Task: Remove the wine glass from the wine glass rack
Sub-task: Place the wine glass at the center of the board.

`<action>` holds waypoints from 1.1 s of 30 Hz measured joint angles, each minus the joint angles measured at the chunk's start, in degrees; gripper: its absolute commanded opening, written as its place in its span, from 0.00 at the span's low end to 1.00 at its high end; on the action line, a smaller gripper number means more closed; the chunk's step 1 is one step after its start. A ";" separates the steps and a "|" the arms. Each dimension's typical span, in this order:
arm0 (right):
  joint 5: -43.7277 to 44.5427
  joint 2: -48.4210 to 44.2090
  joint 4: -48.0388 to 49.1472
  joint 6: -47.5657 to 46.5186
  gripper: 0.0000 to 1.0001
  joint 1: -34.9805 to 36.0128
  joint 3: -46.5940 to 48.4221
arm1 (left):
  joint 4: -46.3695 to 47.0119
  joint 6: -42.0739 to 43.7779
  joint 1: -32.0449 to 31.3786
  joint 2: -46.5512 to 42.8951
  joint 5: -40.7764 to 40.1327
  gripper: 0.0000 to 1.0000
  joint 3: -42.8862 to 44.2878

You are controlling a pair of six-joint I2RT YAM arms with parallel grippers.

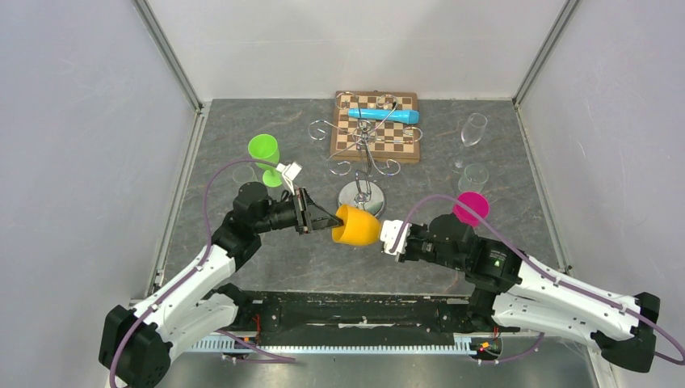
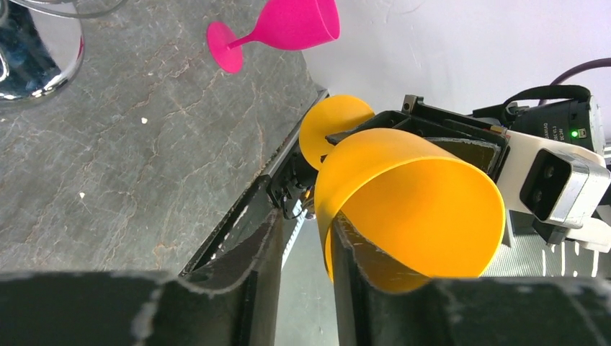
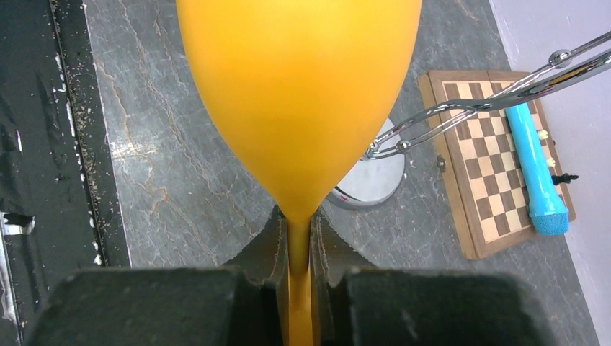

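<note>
An orange wine glass (image 1: 357, 225) hangs on its side above the table, just in front of the chrome wine glass rack (image 1: 365, 153) and clear of its wire arms. My right gripper (image 1: 386, 237) is shut on the glass's stem (image 3: 299, 238), with the bowl (image 3: 299, 94) pointing away from it. My left gripper (image 2: 306, 231) is at the bowl's rim. One finger (image 2: 367, 288) is inside the bowl against its wall and the other (image 2: 245, 274) is outside, with a gap left between it and the wall. The glass's foot (image 2: 335, 126) shows behind the bowl.
A pink glass (image 1: 471, 208) stands just right of my right wrist. A green glass (image 1: 264, 153) stands at the left, and two clear glasses (image 1: 472, 129) stand at the back right. A chessboard (image 1: 376, 133) with a blue cylinder (image 1: 386, 115) lies behind the rack.
</note>
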 measured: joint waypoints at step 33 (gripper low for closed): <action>2.45 -3.37 1.70 2.80 0.62 0.04 2.58 | -32.24 14.40 0.48 -7.67 -10.56 0.02 9.05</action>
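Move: The yellow wine glass's bowl rim is between the left hand's open fingers; its middle lies about 6 cm to this hand's right, 1 cm back and 3 cm lower. The rack's base is about 13 cm ahead, 5 cm right and 21 cm down. From the right hand, pinching the stem, the glass's middle is about 4 cm left, 1 cm ahead and 3 cm higher; the pink glass is some 22 cm right, 7 cm ahead and 11 cm lower. The left fingers shut on the bowl's rim while the right hand still pinches the stem; only then does the right hand open and let go, rising about 4 cm clear of it. The left hand eases back and down a little, then carries the glass some 4 cm left, away from the right hand, fingers tipping about 15 degrees further down. ##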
